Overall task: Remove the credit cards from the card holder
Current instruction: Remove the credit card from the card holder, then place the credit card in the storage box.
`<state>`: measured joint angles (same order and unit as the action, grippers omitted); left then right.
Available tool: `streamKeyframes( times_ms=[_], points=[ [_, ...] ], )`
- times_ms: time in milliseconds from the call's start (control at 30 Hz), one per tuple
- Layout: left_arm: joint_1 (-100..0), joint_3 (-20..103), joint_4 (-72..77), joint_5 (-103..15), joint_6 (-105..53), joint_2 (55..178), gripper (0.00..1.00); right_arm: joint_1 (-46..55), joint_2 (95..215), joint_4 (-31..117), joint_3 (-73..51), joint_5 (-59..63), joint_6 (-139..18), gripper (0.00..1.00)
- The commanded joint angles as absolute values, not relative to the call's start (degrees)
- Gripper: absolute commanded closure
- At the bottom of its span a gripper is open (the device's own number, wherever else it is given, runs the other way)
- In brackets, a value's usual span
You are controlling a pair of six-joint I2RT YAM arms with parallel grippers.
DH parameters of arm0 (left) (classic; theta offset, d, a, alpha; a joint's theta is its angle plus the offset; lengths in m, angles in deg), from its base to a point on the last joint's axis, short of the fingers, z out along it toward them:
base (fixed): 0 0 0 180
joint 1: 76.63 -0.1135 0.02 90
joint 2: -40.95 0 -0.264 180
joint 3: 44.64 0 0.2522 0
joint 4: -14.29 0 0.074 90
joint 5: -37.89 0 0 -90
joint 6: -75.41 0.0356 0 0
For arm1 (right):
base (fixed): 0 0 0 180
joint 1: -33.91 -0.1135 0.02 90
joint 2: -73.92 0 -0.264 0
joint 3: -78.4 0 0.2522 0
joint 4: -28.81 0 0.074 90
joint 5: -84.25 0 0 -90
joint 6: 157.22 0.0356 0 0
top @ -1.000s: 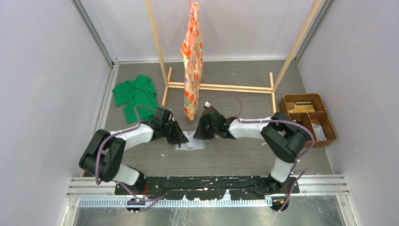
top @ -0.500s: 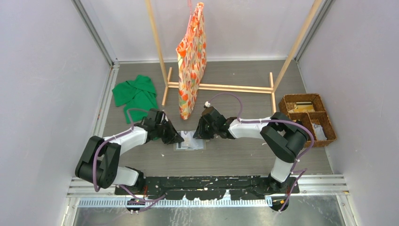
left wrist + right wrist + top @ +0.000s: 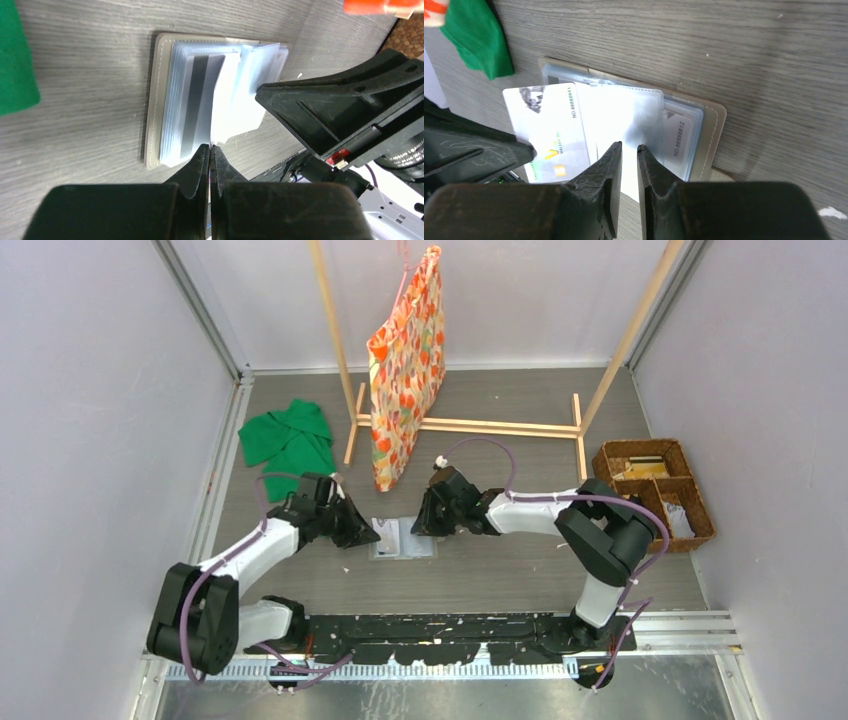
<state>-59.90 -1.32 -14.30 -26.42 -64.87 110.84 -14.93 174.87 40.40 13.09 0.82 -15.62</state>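
Observation:
The grey card holder [image 3: 403, 538] lies open on the table between both arms. My left gripper [image 3: 210, 146] is shut on the edge of a white credit card [image 3: 549, 130], which sticks out to the left of the holder's pocket panels. The card stands edge-on just above the left jaws [image 3: 222, 95]. My right gripper [image 3: 629, 146] has its jaws narrowly apart around a pale translucent pocket panel [image 3: 634, 115] lifted off the holder's grey cover [image 3: 711, 135]. Another numbered card [image 3: 676, 137] shows inside a pocket.
A green cloth [image 3: 288, 440] lies at the back left. An orange patterned bag [image 3: 405, 370] hangs from a wooden rack [image 3: 470, 425] behind the holder. A brown wicker basket [image 3: 655, 490] stands at the right edge.
My left gripper has shut on the card and the left arm has drawn back to the left with it. The hanging bag has swung. The right arm has stayed put.

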Motion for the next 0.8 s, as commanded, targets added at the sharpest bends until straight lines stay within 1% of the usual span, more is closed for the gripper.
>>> streamKeyframes(
  times_ms=[0,133,200,300,367,500,633,767],
  points=[
    [-60.28,1.92,-23.73,-26.11,-59.99,105.98,0.99,-14.53,171.16,48.93,12.71,-0.44,-19.29,0.75],
    [-60.29,4.23,-28.55,-25.45,-59.35,101.69,0.99,-14.52,165.61,53.19,10.50,-0.61,-21.90,0.68],
    [-60.33,5.07,-29.39,-23.88,-59.83,100.57,0.99,-14.32,163.60,54.50,9.41,-0.15,-23.23,0.62],
    [-60.29,6.30,-29.87,-19.81,-60.25,100.07,0.99,-13.43,161.63,52.27,9.49,4.86,-23.65,0.54],
    [-60.29,6.91,-30.41,-17.47,-60.39,99.61,0.99,-11.15,160.37,45.07,12.21,12.13,-20.62,0.48],
    [-60.30,7.99,-30.98,-14.64,-60.46,97.59,1.00,-6.77,160.17,20.17,21.33,27.48,-6.86,0.40],
    [-60.35,8.38,-28.79,-11.83,-61.48,95.98,0.99,-6.22,162.67,4.83,24.13,34.03,1.89,0.33],
    [-60.31,6.84,-22.04,-9.74,-65.62,94.01,0.99,-6.10,165.37,-5.49,25.16,36.52,8.39,0.31]
  ],
)
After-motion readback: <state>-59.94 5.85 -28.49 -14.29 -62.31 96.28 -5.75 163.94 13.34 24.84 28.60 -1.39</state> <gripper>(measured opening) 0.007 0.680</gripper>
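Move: The credit card is already in the left fingers, its middle about 2 cm to the right of that hand, 1 cm ahead and 1 cm below. The open card holder's middle is some 6 cm to the left hand's right, level with it and 3 cm down; the green cloth is about 20 cm to its left and 18 cm farther out. From the right hand, low over the holder, the card is roughly 7 cm left, 1 cm back and slightly higher. The left hand keeps its shut grip on the card's edge and raises it clear of the card holder by about 9 cm, drawing back some 3 cm as its wrist turns slightly. The right hand comes free of the holder's clear sleeve with a short slide right and back, then rises about 11 cm while easing left again, its fingers opening wide and its wrist rolling some 30 degrees left side up, to bring the open jaws nearer to the card. ##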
